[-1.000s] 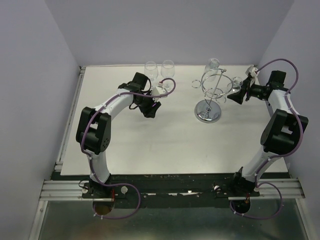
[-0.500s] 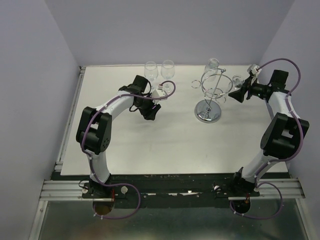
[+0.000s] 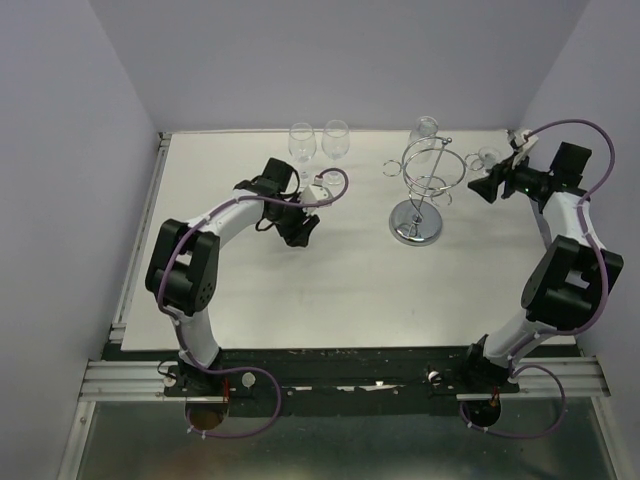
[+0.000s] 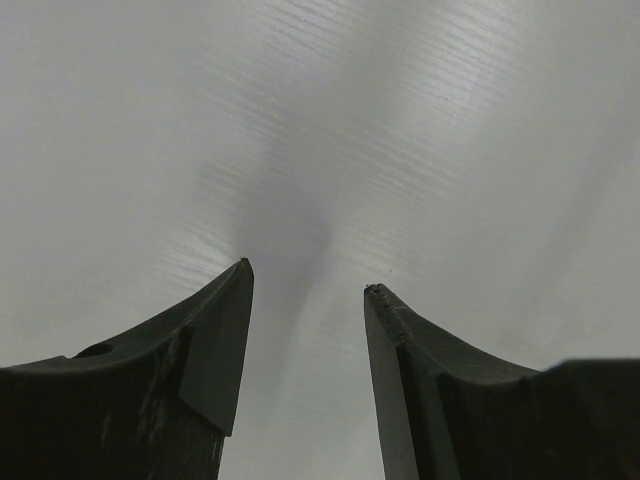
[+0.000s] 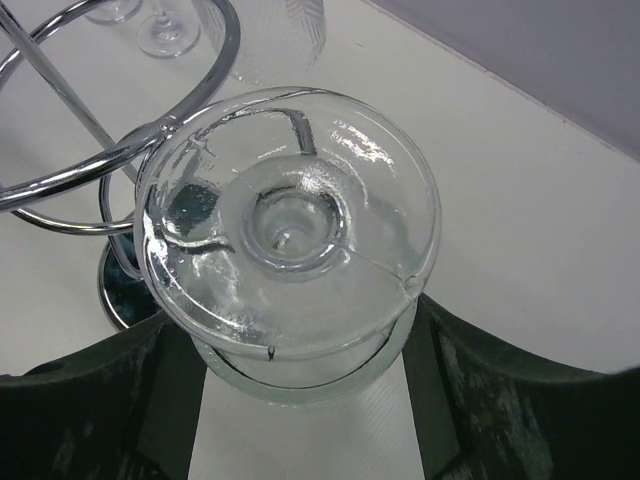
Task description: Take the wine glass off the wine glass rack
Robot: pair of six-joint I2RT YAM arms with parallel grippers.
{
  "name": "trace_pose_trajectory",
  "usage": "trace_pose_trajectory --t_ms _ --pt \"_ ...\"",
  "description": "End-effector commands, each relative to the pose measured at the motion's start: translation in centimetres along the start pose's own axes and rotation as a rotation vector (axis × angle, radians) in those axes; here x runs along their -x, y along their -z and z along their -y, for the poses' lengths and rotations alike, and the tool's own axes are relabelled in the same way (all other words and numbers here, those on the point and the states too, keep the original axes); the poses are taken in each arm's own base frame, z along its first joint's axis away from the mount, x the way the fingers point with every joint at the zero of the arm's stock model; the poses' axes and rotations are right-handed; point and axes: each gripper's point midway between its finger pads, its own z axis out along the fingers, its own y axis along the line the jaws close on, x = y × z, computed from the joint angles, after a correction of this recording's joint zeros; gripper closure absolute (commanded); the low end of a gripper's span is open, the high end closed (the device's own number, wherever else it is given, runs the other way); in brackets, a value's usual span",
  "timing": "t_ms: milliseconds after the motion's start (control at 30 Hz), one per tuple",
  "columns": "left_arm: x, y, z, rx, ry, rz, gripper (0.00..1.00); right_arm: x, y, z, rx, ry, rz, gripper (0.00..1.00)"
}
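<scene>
The chrome wine glass rack (image 3: 424,190) stands at the back right of the table; its ring (image 5: 90,168) fills the upper left of the right wrist view. My right gripper (image 3: 482,187) (image 5: 300,335) is shut on the bowl of an upside-down wine glass (image 3: 487,157) (image 5: 290,220), foot uppermost, just right of the rack's outer loop. Whether the glass is clear of that loop I cannot tell. A second glass (image 3: 426,128) hangs at the rack's far side. My left gripper (image 3: 297,232) (image 4: 308,280) is open over bare table.
Two wine glasses (image 3: 301,140) (image 3: 336,138) stand upright near the back wall, just beyond the left arm. The right wall is close behind the right wrist. The table's back edge (image 3: 380,131) runs just past the rack.
My right gripper has drawn back to the right, away from the rack's ring, carrying the glass with it. The left arm has shifted slightly left and lower.
</scene>
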Motion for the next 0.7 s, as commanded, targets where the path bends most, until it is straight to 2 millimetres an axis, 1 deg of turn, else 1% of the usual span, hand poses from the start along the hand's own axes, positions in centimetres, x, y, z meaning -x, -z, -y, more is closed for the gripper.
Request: trace_pose_trajectory --t_ms 0,167,267,400,633,667 --pt "2.1 1.8 0.3 0.042 -0.034 0.079 0.38 1.6 1.7 0.4 -0.067 0.061 0.022 0.58" --pt "2.7 3.2 0.3 0.095 -0.049 0.108 0.38 1.1 3.4 0.3 -0.103 0.009 0.037 0.58" --pt "2.8 4.1 0.6 0.107 -0.056 0.115 0.38 0.8 4.2 -0.7 -0.108 0.000 0.041 0.58" --pt "2.6 4.9 1.1 0.124 -0.065 0.117 0.38 1.5 5.3 -4.0 -0.048 -0.032 0.082 0.58" --pt "1.7 6.3 2.2 0.171 -0.073 0.141 0.38 3.7 7.1 -10.2 0.020 -0.084 0.146 0.60" --pt "2.1 6.5 2.4 0.175 -0.073 0.164 0.38 4.1 7.3 -11.2 0.022 -0.083 0.153 0.59"
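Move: The right hand already holds the upside-down wine glass by its bowl, its stem just outside the rack's open hook. The rack's middle is about 15 cm to its left, level ahead, and a glass still hanging there is roughly 18 cm left and 12 cm ahead. The open left gripper waits some 50 cm left, 10 cm back and 13 cm lower; from it the held glass is 50 cm right, 10 cm ahead, 14 cm or more up. Keeping its grip on the bowl, the right hand draws the glass back towards the base by about 9 cm, away from the rack, easing a little to the right at first and then swinging left and rising some 3 cm, with the wrist nearly steady. Meanwhile the empty left hand, fingers still open, lifts about 5 cm off its low place over the bare table and then eases back a couple of centimetres, its downward-pointing fingers swinging forward some 10 degrees. ##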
